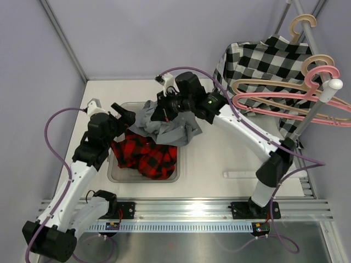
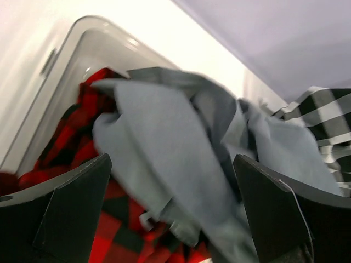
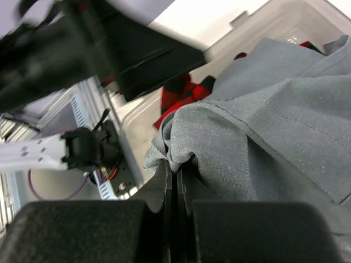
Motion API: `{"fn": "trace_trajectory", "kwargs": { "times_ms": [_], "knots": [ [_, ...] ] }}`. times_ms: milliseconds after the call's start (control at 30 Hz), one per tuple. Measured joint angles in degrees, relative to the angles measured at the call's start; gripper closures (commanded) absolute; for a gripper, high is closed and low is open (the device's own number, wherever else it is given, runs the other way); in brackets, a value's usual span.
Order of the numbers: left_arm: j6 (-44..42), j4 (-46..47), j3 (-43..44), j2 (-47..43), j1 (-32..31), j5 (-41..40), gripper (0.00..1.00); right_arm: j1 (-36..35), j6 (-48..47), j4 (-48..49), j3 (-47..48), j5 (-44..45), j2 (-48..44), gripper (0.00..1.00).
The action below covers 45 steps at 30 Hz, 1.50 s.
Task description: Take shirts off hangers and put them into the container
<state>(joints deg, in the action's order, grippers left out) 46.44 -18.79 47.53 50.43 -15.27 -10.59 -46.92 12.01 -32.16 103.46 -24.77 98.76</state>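
Note:
The grey shirt [image 1: 164, 129] hangs bunched over the far right part of the container [image 1: 115, 174], and my right gripper [image 1: 166, 108] is shut on a fold of it [image 3: 176, 172]. Its cloth [image 3: 263, 120] fills the right part of the right wrist view. Under it, the red-and-black plaid shirt [image 1: 145, 156] lies inside the container. My left gripper [image 1: 123, 115] stands open at the container's far left; in the left wrist view its wide-apart jaws [image 2: 173, 213] frame the grey shirt [image 2: 164, 131] and the plaid [image 2: 71, 137], holding nothing. The black-and-white checked shirt [image 1: 263, 60] hangs on a tan hanger [image 1: 303, 22] at the back right.
A bare pink hanger [image 1: 285, 101] and a bare tan hanger [image 1: 263, 85] hang on the grey rack pole [image 1: 312, 109] in front of the checked shirt. A white bar [image 1: 241, 174] lies on the table near the right arm's base. Lilac walls close in the left and the back.

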Motion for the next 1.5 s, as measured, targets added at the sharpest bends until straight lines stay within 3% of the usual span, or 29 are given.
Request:
{"fn": "trace_trajectory", "kwargs": {
  "times_ms": [300, 600, 733, 867, 967, 1000, 1100, 1133, 1367, 1500],
  "knots": [
    [-2.6, -9.2, 1.0, -10.6, 0.0, -6.1, 0.01, 2.0, 2.5, 2.3, 1.6, -2.5, 15.7, 1.00],
    [-6.5, -10.7, 6.5, -12.9, 0.0, -2.9, 0.01, 0.2, 3.1, -8.1, 17.6, -0.7, 35.3, 0.83],
    [-7.0, -10.7, 6.5, -13.4, 0.0, -0.2, 0.01, -2.0, 3.3, -10.3, 18.3, 1.7, 39.8, 0.80],
    [-7.2, -11.1, 6.5, -15.0, 0.0, 1.3, 0.01, -3.2, 4.5, -7.9, 15.4, 2.4, 39.6, 0.66],
    [-7.5, -11.8, 6.8, -16.2, 0.0, 1.7, 0.01, -4.2, 5.1, -6.4, 14.1, 4.7, 38.7, 0.44],
    [-7.6, -12.0, 7.3, -16.4, 0.0, 1.7, 0.01, -4.9, 5.0, -5.9, 13.5, 6.2, 38.1, 0.32],
    [-8.4, -12.4, 8.9, -16.5, 0.0, 1.8, 0.01, -7.8, 4.2, -4.8, 11.4, 11.9, 35.5, 0.15],
    [-8.8, -12.5, 9.5, -16.5, 0.0, 1.8, 0.01, -8.9, 4.0, -4.9, 10.7, 14.2, 34.3, 0.03],
    [-11.6, -15.8, 12.3, -16.6, 0.0, 0.3, 0.01, -10.4, 4.2, -11.5, 4.0, 26.0, 23.4, 0.00],
    [-12.7, -17.3, 13.2, -16.7, 0.0, -0.9, 0.01, -9.8, 6.3, -14.1, -1.7, 32.4, 10.7, 0.01]
  ]
}}
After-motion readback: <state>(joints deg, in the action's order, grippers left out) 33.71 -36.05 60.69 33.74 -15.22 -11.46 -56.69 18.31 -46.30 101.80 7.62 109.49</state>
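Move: In the right hand is a gathered end of the gray shirt, and the container's middle lies about 27 cm below this hand, 6 cm to its left and 5 cm ahead. The red plaid shirt in the container lies about 26 cm below the same hand, 6 cm left and 3 cm back. The open left gripper hovers some 11 cm left of it and 3 cm ahead, a little lower. From the left hand, the container is 20 cm down, 5 cm right and 1 cm ahead. Plunging about 27 cm into the container with the gray shirt in its grip, the right hand drifts some 6 cm left and tips its fingers some 25 degrees further down, opens wide to let go near the bottom, then climbs about 12 cm while swinging 9 cm right. The left hand, still open, backs off some 8 cm and rises about 10 cm, its fingertips tilting up. ##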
